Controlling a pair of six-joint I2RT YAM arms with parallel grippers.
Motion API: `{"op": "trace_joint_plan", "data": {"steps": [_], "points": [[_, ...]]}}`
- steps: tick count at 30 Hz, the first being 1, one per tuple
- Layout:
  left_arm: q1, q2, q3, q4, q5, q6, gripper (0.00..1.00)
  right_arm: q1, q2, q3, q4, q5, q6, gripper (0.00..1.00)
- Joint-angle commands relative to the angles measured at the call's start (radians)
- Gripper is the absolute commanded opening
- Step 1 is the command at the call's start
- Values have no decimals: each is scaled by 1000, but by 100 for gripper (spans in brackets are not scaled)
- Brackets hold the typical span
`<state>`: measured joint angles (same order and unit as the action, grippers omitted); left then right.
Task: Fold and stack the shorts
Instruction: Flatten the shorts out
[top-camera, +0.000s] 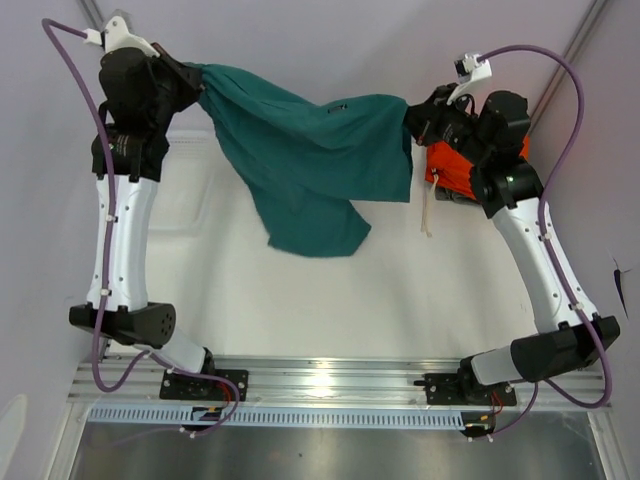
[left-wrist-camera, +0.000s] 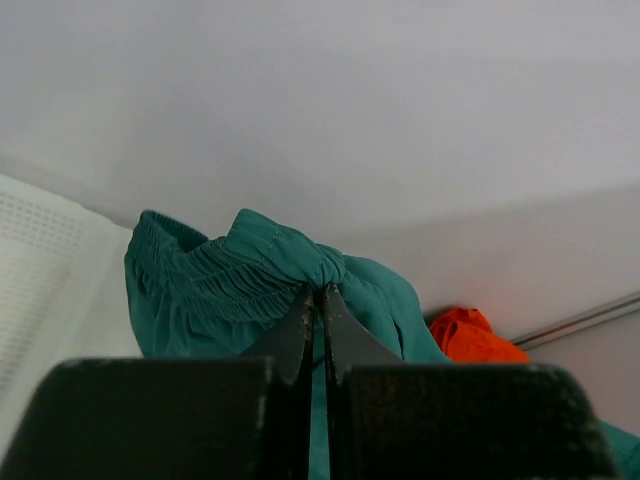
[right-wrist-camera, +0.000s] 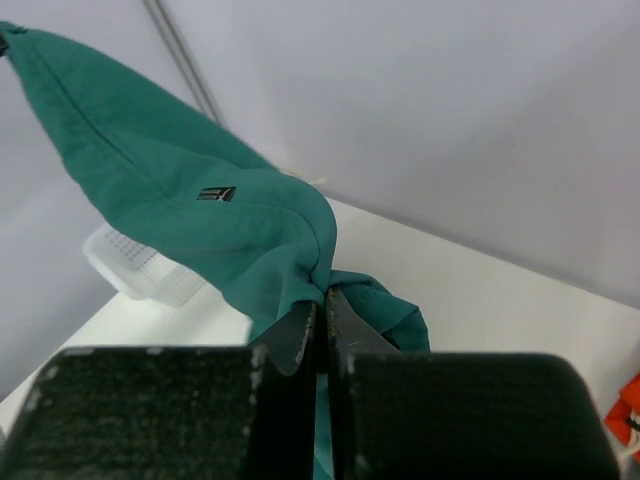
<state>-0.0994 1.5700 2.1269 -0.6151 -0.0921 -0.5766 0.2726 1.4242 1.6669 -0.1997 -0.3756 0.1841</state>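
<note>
The teal-green shorts (top-camera: 310, 165) hang stretched in the air between both arms, one leg drooping toward the table. My left gripper (top-camera: 196, 88) is shut on the elastic waistband end (left-wrist-camera: 250, 265), which bunches at its tips (left-wrist-camera: 321, 290). At the other end, my right gripper (top-camera: 412, 118) is shut on a pinch of the shorts' fabric (right-wrist-camera: 240, 220), which gathers at its tips (right-wrist-camera: 324, 292). A small dark label (right-wrist-camera: 217, 194) shows on the cloth in the right wrist view.
A bright orange folded garment (top-camera: 452, 167) lies at the back right under the right arm, also seen as the orange garment (left-wrist-camera: 470, 335). A cream cord (top-camera: 427, 210) dangles beside it. A white perforated tray (right-wrist-camera: 135, 265) sits on the white table (top-camera: 330, 300).
</note>
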Motion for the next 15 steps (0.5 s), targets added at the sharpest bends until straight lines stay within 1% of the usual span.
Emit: {"op": "trace_joint_plan", "data": {"steps": [1,2,4,5,10,11,12,15], "points": [[7,-106,-7,106,37,-12,0,10,-95,1,43,-60,-3,0],[7,-152,-62,118,40,-14,0,17,-116,-13,42,-66,-5,0],[7,-204,-106,133,48,-14,0,30,-181,-36,22,-71,-18,0],[7,-256,-152,138,52,-16,0,48,-203,-53,10,-71,-24,0],[6,-413,-248,126,84,-26,0,99,-362,-114,-59,-68,-46,0],[6,-444,-301,132,84,-29,0,105,-411,-121,-73,-65,-49,0],[6,-505,-317,133,84,-34,0,118,-435,-127,-85,-63,-49,0],[6,-603,-357,120,115,-46,0,138,-519,-145,-101,-69,-29,0]]}}
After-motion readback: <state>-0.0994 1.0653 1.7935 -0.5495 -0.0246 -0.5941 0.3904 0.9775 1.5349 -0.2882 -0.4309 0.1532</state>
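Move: The shorts hang in the air between my closed hands. Their middle is about 18 cm to my left hand's right, 8 cm back and 15 cm below; from my right hand it is some 17 cm left, 5 cm back and 11 cm lower. The white basket stands far below my left hand, about 20 cm left and 7 cm ahead. The orange stack lies well below my right hand, some 27 cm right and 13 cm ahead. Both my hands keep their pinch on the shorts' upper corners and sweep back together towards my bases, gathering speed: about 16 cm with the left and a little more with the right, climbing 5 to 7 cm. My fingers tip upward by roughly 15 degrees, and my right hand also turns slightly counter-clockwise. ##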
